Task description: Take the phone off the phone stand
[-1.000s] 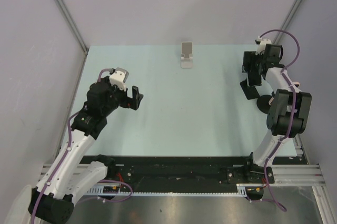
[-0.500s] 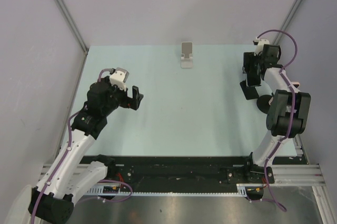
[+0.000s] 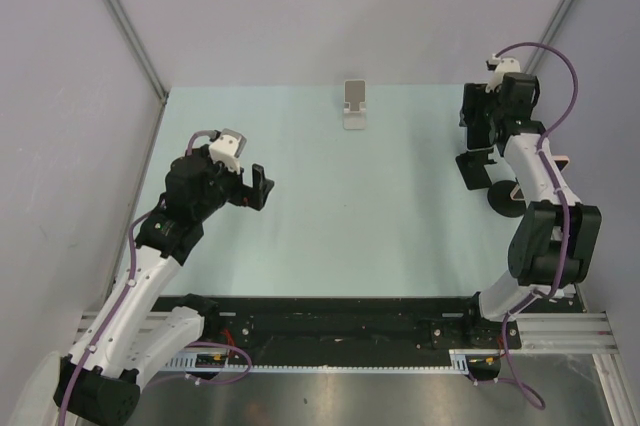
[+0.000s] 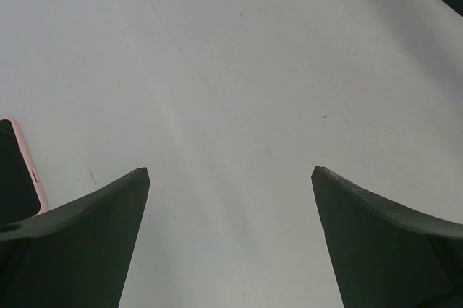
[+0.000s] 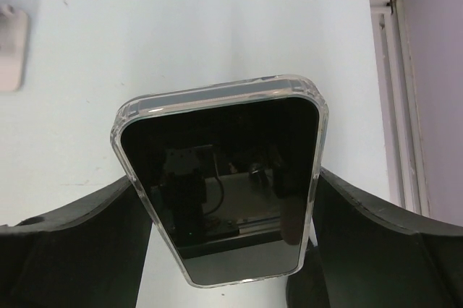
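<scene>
A black phone (image 5: 217, 149) in a clear case stands upright between the fingers of my right gripper (image 5: 226, 178), and both fingers press on its long edges. In the top view the right gripper (image 3: 479, 118) is at the far right of the table, a little beyond the black phone stand (image 3: 476, 169) with its flat rectangular base (image 3: 505, 197). No phone rests on that stand. My left gripper (image 3: 258, 186) hangs over the left half of the table, wide open (image 4: 230, 170) with only bare table between its fingers.
A small white stand (image 3: 355, 106) sits at the far middle of the table, also seen as a white stand (image 5: 11, 48) at the left edge of the right wrist view. A pink-cased phone (image 4: 18, 170) lies flat at the left edge of the left wrist view.
My right gripper narrowed onto the phone, then moved away from the black stand toward the far edge with the phone in it. The left arm has not moved.
</scene>
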`<state>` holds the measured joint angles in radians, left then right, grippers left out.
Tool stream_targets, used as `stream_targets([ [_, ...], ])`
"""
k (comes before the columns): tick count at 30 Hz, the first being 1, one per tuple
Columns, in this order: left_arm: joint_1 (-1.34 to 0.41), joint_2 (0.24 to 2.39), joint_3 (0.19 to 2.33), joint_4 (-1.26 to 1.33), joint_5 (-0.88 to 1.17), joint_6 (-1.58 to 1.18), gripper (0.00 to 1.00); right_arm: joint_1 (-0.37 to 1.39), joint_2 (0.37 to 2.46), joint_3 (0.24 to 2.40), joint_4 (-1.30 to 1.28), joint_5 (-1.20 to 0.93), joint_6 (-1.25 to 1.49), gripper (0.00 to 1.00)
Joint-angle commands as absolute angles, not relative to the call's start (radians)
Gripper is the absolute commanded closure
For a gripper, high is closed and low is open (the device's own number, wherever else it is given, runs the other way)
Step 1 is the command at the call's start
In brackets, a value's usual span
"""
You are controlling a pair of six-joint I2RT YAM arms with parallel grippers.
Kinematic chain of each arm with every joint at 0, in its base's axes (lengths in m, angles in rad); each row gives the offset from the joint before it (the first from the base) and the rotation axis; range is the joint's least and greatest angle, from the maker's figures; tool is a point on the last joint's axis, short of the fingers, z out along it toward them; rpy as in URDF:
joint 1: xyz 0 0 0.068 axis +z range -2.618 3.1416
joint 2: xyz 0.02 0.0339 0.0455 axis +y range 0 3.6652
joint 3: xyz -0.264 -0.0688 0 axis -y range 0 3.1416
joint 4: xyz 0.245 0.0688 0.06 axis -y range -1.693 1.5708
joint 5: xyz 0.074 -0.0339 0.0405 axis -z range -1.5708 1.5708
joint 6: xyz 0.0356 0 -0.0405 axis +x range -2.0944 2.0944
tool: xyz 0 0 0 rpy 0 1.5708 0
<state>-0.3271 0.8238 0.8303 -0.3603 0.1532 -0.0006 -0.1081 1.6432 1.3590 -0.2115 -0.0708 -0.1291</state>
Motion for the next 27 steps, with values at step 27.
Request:
stream_targets([
  [27,-0.825,1.155,0.913,0.251,0.009,-0.399,0.02,0.514,1.33,1.324,-0.292,0.114,0.465,0.79],
])
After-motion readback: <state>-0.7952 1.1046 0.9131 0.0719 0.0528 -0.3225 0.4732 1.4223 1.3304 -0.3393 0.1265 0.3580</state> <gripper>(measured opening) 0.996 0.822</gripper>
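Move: The right gripper already has the clear-cased phone up in the air. The open left gripper, where it is being taken, lies some 52 cm to its left, 21 cm back and about 3 cm higher. The black phone stand sits about 25 cm below, 3 cm back and 3 cm right; the empty pink stand about 22 cm ahead, 30 cm left, 20 cm lower. From the left hand, the held phone is about 52 cm right, 19 cm ahead, 7 cm lower. Still pinching the phone by its side edges, the right hand sweeps about 24 cm left towards the left gripper, rising some 6 cm early on and drawing back about 9 cm, while rolling its left side up some 20 degrees. The left hand comes to meet the phone, 17 cm right and finally 5 cm higher, turning clockwise and rolling its left side down, fingers still wide open. ##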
